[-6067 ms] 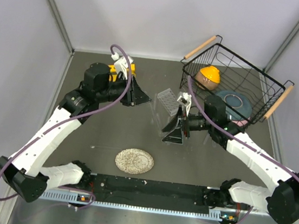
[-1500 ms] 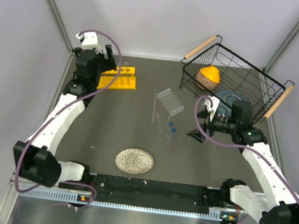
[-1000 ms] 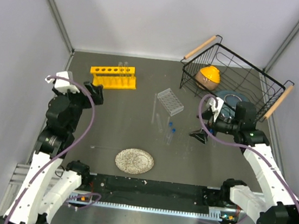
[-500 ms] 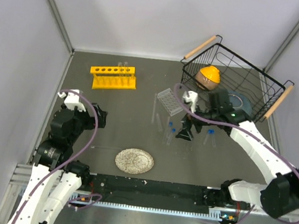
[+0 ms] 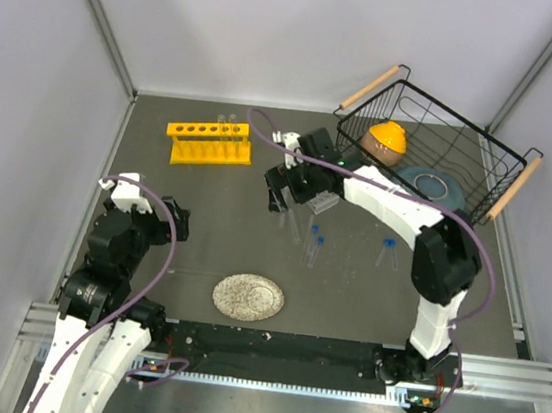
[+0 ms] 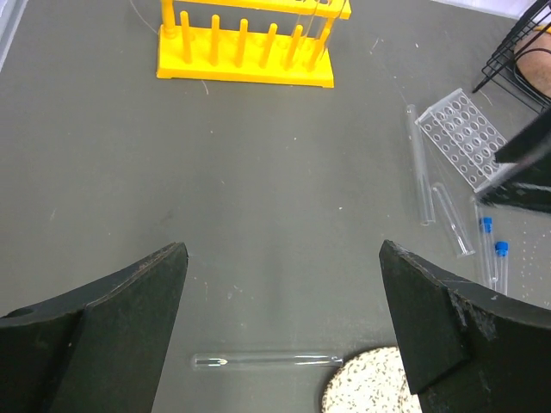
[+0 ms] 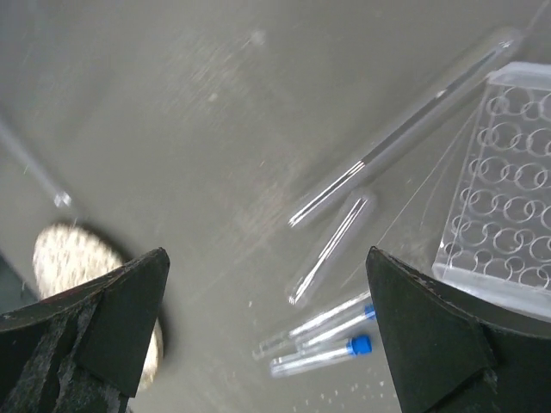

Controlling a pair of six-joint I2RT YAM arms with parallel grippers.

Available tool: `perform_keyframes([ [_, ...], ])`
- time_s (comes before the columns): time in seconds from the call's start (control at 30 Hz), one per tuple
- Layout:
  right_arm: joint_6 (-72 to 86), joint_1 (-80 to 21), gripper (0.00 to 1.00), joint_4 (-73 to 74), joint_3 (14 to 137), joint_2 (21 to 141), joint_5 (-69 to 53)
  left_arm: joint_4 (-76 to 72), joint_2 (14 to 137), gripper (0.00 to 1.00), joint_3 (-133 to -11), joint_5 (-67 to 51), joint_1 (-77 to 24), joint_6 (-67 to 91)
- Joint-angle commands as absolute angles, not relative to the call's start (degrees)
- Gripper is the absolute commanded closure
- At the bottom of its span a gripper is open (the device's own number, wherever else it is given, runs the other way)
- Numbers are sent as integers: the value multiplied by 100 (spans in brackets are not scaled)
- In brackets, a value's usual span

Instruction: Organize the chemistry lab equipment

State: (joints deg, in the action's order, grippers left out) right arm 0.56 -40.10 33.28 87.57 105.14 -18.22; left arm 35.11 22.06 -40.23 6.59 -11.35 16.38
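Note:
The yellow tube rack (image 5: 208, 143) (image 6: 250, 52) stands at the back left with clear tubes (image 6: 317, 26) in its right end. The clear grid rack (image 5: 323, 200) (image 7: 508, 215) lies mid-table. Beside it lie two bare test tubes (image 7: 405, 129) (image 7: 331, 249) and blue-capped vials (image 7: 323, 357) (image 5: 314, 243); two more vials lie further right. My right gripper (image 5: 279, 195) (image 7: 267, 258) hangs open and empty above those tubes. One test tube (image 6: 267, 360) lies by the speckled plate (image 5: 248, 297). My left gripper (image 5: 168, 226) (image 6: 282, 275) is open and empty, above and behind that tube.
A black wire basket (image 5: 467, 165) with wooden handles sits at the back right, holding an orange-capped object (image 5: 385, 139) and a blue-grey dish (image 5: 430, 182). Grey walls close in the table on three sides.
My right arm has swung left from beside the basket to over the tubes by the grid rack. My left arm has drawn back from the yellow rack to the near left.

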Motion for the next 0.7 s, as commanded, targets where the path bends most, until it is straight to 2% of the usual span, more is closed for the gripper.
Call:
perform_keyframes([
  [0.0, 1300, -4175, 1, 3094, 9552, 11073, -389, 3480, 2048, 1, -3973, 896, -1116, 1643],
  [0.1, 1362, -4263, 2, 3085, 9790, 11407, -28, 3472, 2004, 1, -3955, 967, -1116, 1652],
  [0.2, 1397, -4280, 7, 3094, 9975, 11706, -18, 3454, 1995, 1, -3955, 993, -1116, 1652],
  [0.53, 1467, -4272, 34, 3067, 10520, 12524, 395, 3489, 1828, 1, -3964, 1213, -1107, 1705],
  [0.67, 1503, -4280, 41, 3076, 10757, 12770, 562, 3489, 1758, 1, -3955, 1301, -1107, 1731],
])
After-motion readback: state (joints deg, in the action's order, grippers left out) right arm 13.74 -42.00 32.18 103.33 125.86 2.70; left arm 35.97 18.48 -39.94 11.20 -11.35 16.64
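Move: The long test tube lying flat lies about 9 cm ahead of the right hand, 2 cm to its left and 13 cm below. The clear rack is roughly 7 cm to the right of that tube and 4 cm farther out; the short tube is 4 cm to its right and 6 cm nearer. The blue-capped tubes lie level with the right hand, about 7 cm to its right. From the left hand, the long tube is some 19 cm ahead, 25 cm right and 22 cm below. Forward and down in about equal parts, some 8 cm each, the right hand comes in over the long test tube, drifting slightly left. The wrist turns about 20 degrees clockwise and the fingers point more steeply down, while the wide-open gripper closes part way, leaving the fingertips still above the tube, one either side of its line. ##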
